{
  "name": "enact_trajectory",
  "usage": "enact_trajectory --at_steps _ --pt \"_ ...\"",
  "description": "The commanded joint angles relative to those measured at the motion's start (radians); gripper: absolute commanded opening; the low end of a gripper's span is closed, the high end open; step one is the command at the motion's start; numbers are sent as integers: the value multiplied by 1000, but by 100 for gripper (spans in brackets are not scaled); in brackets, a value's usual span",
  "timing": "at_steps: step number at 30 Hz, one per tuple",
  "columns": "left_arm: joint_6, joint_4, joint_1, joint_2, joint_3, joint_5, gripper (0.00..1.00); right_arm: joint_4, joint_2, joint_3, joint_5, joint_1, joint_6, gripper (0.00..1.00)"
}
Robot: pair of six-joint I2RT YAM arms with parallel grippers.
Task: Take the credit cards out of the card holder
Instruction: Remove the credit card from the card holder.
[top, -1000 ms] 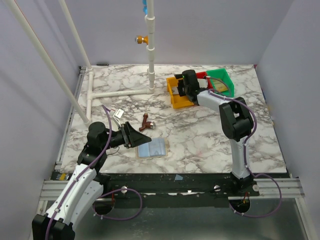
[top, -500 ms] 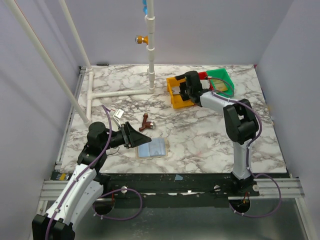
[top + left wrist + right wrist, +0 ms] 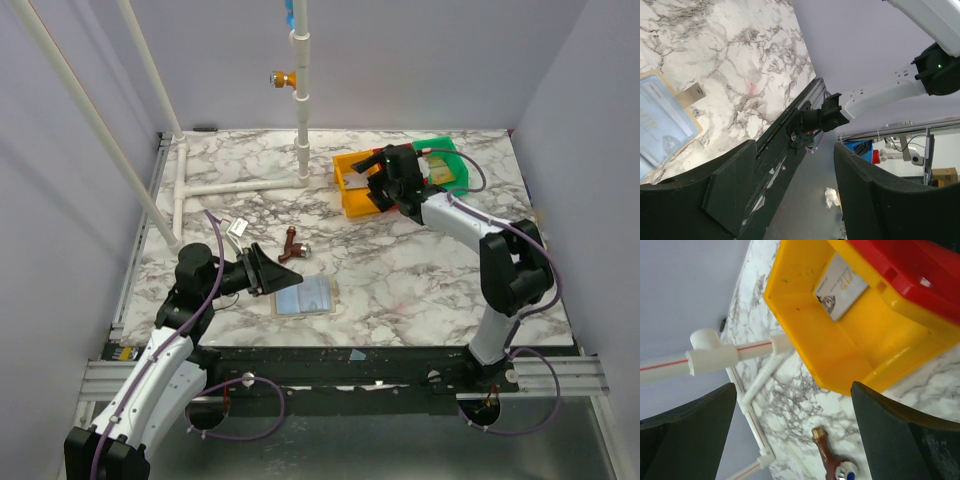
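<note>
The card holder point(image 3: 305, 297), a flat grey-blue sleeve with a tan rim, lies near the table's front edge. In the left wrist view the card holder point(image 3: 660, 125) shows at the left border. My left gripper point(image 3: 262, 272) hovers just left of it, open and holding nothing point(image 3: 800, 192). My right gripper point(image 3: 385, 188) hangs wide open over the near side of the yellow bin point(image 3: 352, 190), nothing between its fingers point(image 3: 792, 435). A credit card point(image 3: 840, 285) lies flat on the floor of the yellow bin point(image 3: 805, 315). Another card point(image 3: 447, 176) lies in the green bin point(image 3: 440, 152).
A red bin point(image 3: 910, 275) sits between the yellow and green ones. A brown pipe fitting point(image 3: 293, 243) lies on the marble above the card holder, and the same fitting point(image 3: 832, 462) shows below my right gripper. White PVC pipes point(image 3: 235, 186) cross the back left. A small white clip point(image 3: 237, 227) is fixed to my left gripper.
My right gripper opened wide and drew back out of the yellow bin, its arm swinging right. The left arm and card holder have not moved.
</note>
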Motion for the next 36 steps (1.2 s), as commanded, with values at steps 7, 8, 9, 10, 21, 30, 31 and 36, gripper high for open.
enact_trajectory --at_steps 7,8,9,10,21,30,31,36 --pt "23 1 -4 20 -13 -69 65 -73 -217 -215 -146 -2 -190 100" --pt "23 1 -4 23 -16 -72 65 -83 -240 -231 -180 -1 -204 100" --pt "26 1 -4 25 -16 -75 65 -87 -262 -246 -190 -2 -218 100" --pt "29 -1 -5 29 -16 -78 65 -94 -282 -263 -198 -1 -229 100" --pt "95 -78 -25 103 -16 -193 65 -178 -451 -413 -269 26 -334 100" --pt "169 -200 -212 240 65 -518 64 -217 -511 -451 -245 88 -363 100" --pt "174 -216 -241 262 79 -566 64 -217 -514 -456 -241 92 -363 100" --pt "195 -332 -371 423 183 -777 64 -224 -530 -478 -233 95 -363 100"
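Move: Beyond and below the left hand lies the card holder, about 3 cm ahead, 5 cm to its right and 19 cm down; the brown tap stands some 18 cm ahead, level sideways and 17 cm down. From the right hand the holder is roughly 29 cm back, 22 cm left and 13 cm below. The orange bin stands about 6 cm ahead and 6 cm left, the red bin 7 cm ahead and 6 cm right, both 10 cm below. Drawing back from the bins towards the card holder, the right hand travels about 18 cm almost level, fingers still wide open, turning some 30 degrees counter-clockwise. The left hand eases a little forward, then sinks faster towards the holder, about 10 cm in all, its open fingers tipping down; neither hand touches anything. ##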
